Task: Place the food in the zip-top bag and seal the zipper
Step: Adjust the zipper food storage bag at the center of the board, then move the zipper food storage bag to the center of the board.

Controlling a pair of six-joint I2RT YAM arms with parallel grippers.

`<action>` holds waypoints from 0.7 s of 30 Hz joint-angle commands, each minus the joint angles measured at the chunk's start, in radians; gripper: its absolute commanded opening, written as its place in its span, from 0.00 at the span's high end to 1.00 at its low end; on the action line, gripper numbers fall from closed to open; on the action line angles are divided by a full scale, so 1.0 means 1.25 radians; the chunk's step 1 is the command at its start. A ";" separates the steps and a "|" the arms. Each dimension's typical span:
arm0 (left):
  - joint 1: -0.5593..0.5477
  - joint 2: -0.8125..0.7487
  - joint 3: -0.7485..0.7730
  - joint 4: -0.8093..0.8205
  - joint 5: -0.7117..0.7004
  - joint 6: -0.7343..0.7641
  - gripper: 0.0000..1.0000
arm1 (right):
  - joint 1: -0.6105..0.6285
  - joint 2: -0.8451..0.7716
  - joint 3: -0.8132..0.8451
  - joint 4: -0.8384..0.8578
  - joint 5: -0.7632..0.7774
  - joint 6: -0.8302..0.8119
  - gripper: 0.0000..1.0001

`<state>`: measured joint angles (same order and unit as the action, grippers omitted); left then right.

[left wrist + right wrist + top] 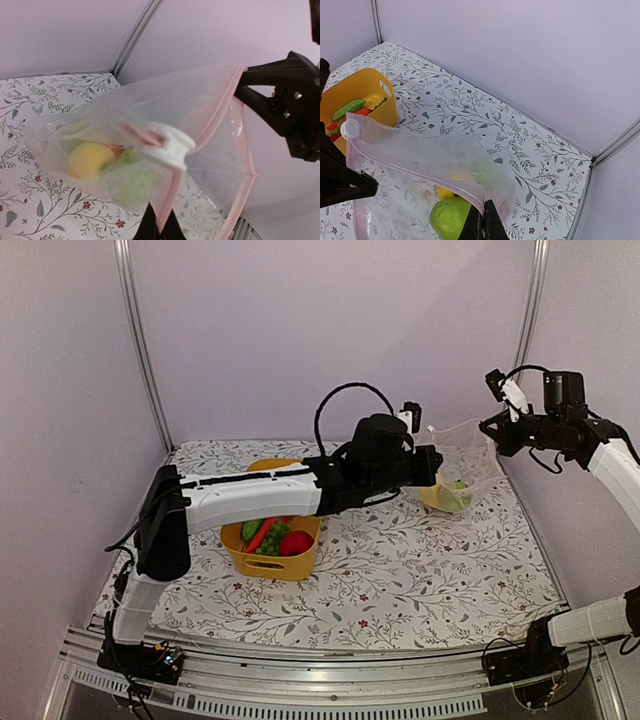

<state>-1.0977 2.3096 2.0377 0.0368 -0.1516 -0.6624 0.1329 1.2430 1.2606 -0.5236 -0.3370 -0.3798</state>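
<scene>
The clear zip-top bag (462,455) hangs above the table at the back right, stretched between both grippers. My left gripper (436,466) is shut on the pink zipper strip (172,192) at the bag's left end, just below the white slider (169,145). My right gripper (492,427) is shut on the strip's other end (470,192). Inside the bag lie a green fruit (449,221) and a yellow piece (90,159). The mouth gapes open in the left wrist view. More food (272,537) lies in the yellow tub (268,566).
The yellow tub stands left of centre under my left arm (250,498); it also shows in the right wrist view (367,92). The floral table cover (400,570) reaches the walls. A metal corner post (530,300) stands behind the bag.
</scene>
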 commanded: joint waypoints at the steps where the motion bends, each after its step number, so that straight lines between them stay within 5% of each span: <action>1: -0.016 -0.079 -0.007 0.040 -0.018 0.016 1.00 | 0.003 -0.059 0.028 -0.120 0.052 0.014 1.00; 8: -0.016 -0.058 0.018 0.039 0.038 -0.003 1.00 | 0.003 -0.067 0.003 -0.153 -0.019 0.037 1.00; 16: -0.007 -0.018 0.099 -0.025 0.042 0.058 1.00 | 0.003 -0.112 0.051 -0.114 0.036 0.040 1.00; 17: -0.004 -0.019 0.097 -0.027 0.044 0.056 0.97 | 0.003 -0.113 0.046 -0.109 0.034 0.044 1.00; 19: 0.001 -0.023 0.080 -0.027 0.058 0.047 0.71 | 0.003 -0.112 0.026 -0.097 0.025 0.055 1.00; 21: 0.001 -0.039 0.056 -0.055 0.066 0.054 0.56 | 0.004 -0.112 -0.006 -0.080 0.017 0.062 1.00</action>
<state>-1.1141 2.2776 2.1277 0.0345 -0.0982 -0.6182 0.1371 1.1114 1.2881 -0.6750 -0.3141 -0.3313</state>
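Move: Both hands already pinch the zip-top bag's open mouth. The food in its bottom hangs about 5 cm ahead of the left hand, 3 cm right and 12 cm below; the white zip end is roughly 5 cm ahead, 1 cm left and 4 cm above that hand. The yellow tub stands some 33 cm left of and 2 cm behind the left hand. From the right hand the food is about 8 cm left, 1 cm ahead and 19 cm below. Left hand jerks the bag's edge up 9 cm, sinks 3, opens; right, still pinching, draws back 4 cm. ##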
